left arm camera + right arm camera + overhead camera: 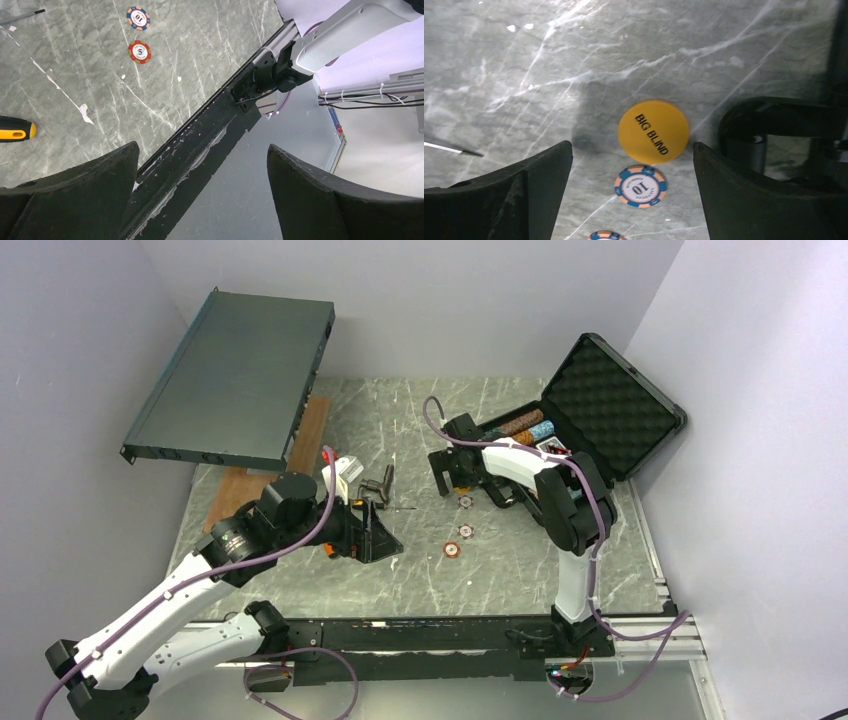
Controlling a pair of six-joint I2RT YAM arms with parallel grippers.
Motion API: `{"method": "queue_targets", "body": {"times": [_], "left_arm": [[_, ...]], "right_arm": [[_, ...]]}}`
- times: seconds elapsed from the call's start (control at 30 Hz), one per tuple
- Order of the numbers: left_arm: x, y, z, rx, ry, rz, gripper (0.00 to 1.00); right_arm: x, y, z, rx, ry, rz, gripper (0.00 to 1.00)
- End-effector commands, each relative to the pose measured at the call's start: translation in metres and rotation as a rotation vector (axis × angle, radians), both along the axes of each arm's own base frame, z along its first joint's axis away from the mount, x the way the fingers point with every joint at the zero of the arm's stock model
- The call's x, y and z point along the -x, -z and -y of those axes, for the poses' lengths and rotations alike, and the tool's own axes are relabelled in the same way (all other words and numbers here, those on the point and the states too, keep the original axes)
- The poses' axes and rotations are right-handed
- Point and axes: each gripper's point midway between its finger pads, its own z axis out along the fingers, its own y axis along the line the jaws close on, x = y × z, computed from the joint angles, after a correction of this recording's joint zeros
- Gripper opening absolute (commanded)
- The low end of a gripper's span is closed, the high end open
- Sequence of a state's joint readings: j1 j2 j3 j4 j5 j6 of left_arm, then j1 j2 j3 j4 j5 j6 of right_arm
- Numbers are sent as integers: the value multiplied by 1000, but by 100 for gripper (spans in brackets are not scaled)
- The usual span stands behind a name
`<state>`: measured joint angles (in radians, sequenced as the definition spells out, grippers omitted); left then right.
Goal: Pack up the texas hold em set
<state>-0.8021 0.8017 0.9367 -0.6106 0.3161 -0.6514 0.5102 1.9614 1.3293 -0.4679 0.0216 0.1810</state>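
Observation:
The black case stands open at the back right, foam lid up, with rows of chips inside. My right gripper hovers left of it, open. In the right wrist view a yellow "BIG BLIND" dealer button shows between the spread fingers, untouched by either one. A blue-and-orange chip lies just below it, and another chip sits at the frame's bottom edge. Three loose chips lie mid-table. My left gripper is open and empty high over the table.
A large dark-grey rack unit leans at the back left over a wooden board. A yellow-and-black-handled screwdriver lies near my left gripper. Small metal parts sit mid-table. A black part stands close to the right finger.

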Motion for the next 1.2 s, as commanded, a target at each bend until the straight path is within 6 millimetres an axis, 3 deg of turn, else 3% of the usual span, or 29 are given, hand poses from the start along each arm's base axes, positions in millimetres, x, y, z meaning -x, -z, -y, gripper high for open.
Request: {"method": "queue_targets", "body": {"times": [0.0,0.13,0.27,0.47,0.63,0.93,1.17], "left_arm": [[-2,-6,2,15,-5,14,99],[-3,-5,2,12,-4,12,99],[-3,-6,3,10,-1,13,99],[-4,-5,5,7,7,13,99],[-4,-8,5,6,10,19,99],[-3,-7,5,10,9,16,99],[-3,-8,3,10,5,19,99]], "right_arm": [[-18,-4,4,33,17,50,92],[-16,4,5,13,27,33,92],[-13,10,4,6,25,14,81],[-11,13,5,12,25,12,72],[-11,16,7,34,19,-5,58],[-14,2,3,0,14,29,36],[-26,-33,-2,-49,23,132,30]]}}
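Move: Just ahead of the right hand, about 2 cm out and 1 cm to its right, the yellow big blind disc lies flat, roughly 1 cm below the open fingers. The blue 10 chip is some 4 cm back of the disc and 1 cm to its right; the case handle stands about 8 cm to the disc's right, level with it. From the left hand the disc lies some 25 cm ahead, 17 cm to the right and 25 cm below. Easing forward about 1.5 cm over the table, with only a slight shift to its right and down at first, the right hand brings its spread fingers around the big blind disc. Meanwhile they close to about half open and pinch it by its two opposite edges, then hold there without lifting clear. ##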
